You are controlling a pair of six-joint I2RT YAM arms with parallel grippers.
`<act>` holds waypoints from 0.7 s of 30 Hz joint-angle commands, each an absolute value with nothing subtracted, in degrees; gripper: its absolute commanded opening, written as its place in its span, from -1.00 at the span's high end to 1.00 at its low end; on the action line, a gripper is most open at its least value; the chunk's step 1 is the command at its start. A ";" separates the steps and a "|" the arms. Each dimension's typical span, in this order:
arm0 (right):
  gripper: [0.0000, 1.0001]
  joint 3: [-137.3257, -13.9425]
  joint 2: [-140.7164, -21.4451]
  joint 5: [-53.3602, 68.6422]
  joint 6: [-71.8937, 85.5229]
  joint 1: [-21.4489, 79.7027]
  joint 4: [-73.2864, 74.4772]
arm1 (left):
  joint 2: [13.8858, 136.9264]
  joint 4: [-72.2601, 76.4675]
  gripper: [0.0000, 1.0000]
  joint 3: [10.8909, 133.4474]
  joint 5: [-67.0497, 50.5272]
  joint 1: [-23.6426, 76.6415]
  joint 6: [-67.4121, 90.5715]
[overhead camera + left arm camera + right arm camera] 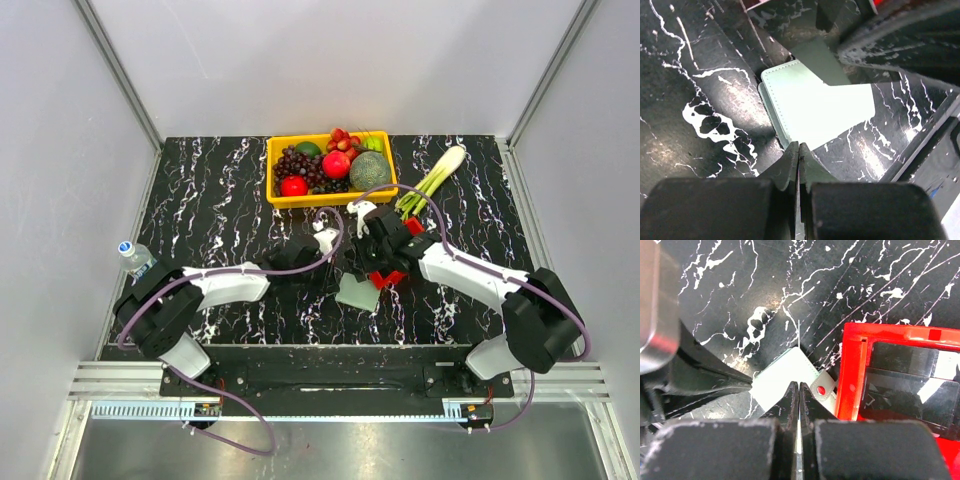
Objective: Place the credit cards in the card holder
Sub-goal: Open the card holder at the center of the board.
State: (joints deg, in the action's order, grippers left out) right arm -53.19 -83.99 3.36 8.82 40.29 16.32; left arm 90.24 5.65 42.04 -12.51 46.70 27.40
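The card holder (358,293) (815,107) (782,375) is a pale grey-green pouch lying flat at the table's middle, its snap tab (821,389) toward a red tray (392,277) (852,370). Dark credit cards (910,390) lie in that tray. My left gripper (335,268) (799,144) is shut, its tips meeting at the holder's near corner. My right gripper (368,268) (799,384) is shut too, with its tips holding a dark card above the holder. A thin pale line runs out past them. It is the card's edge.
A yellow basket (275,170) of fruit stands at the back. Green onions (430,185) lie to its right. A small bottle (133,257) sits at the left edge. Both arms crowd close together over the holder.
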 commanded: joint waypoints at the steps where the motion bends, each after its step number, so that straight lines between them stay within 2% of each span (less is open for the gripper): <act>1: 1.00 -54.67 -83.84 5.02 6.42 39.55 17.14 | 88.07 3.00 1.00 45.17 -19.23 45.79 12.86; 7: 1.00 -54.67 -83.58 3.17 5.80 39.55 17.14 | 88.33 -5.01 1.00 49.22 -18.46 44.92 5.09; 8: 1.00 -54.75 -83.58 2.64 5.63 39.46 17.05 | 88.59 -4.57 0.90 49.65 -17.85 44.04 7.53; 9: 1.00 -54.76 -83.93 2.38 5.63 39.29 17.14 | 89.03 -3.44 0.72 49.66 -18.80 42.82 11.21; 10: 1.00 -54.84 -84.28 2.46 5.80 39.11 17.23 | 89.56 -0.38 0.19 48.96 -23.33 41.58 13.86; 11: 1.00 -54.84 -84.46 2.55 5.80 39.11 17.14 | 90.34 2.61 -0.03 48.35 -26.25 40.96 16.58; 14: 1.00 -54.67 -84.90 1.93 6.24 38.94 17.58 | 92.98 7.72 -0.17 47.55 -29.96 41.31 21.87; 21: 1.00 -53.79 -84.99 2.29 7.47 38.76 17.75 | 96.85 18.09 -0.11 43.69 -36.38 41.40 27.68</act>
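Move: The card holder's middle lies about 5 cm to the right of the left hand, level with it fore and aft and some 3 cm lower. The holder's strap with the red snap is about 8 cm to the right and 2 cm ahead of the left hand; the red tray is roughly 14 cm right and 7 cm ahead. From the right hand, the holder's middle is about 3 cm back, 1 cm left and 7 cm below. Raise the shut left gripper about 2 cm beside the card holder, easing forward while turning it some 10 degrees clockwise. Spread the fingers to a little over half open near the top, then bring them back, right and down by a centimetre or two each way, so they straddle the holder's near-left corner from above. Keep the right fingers shut above the holder. ##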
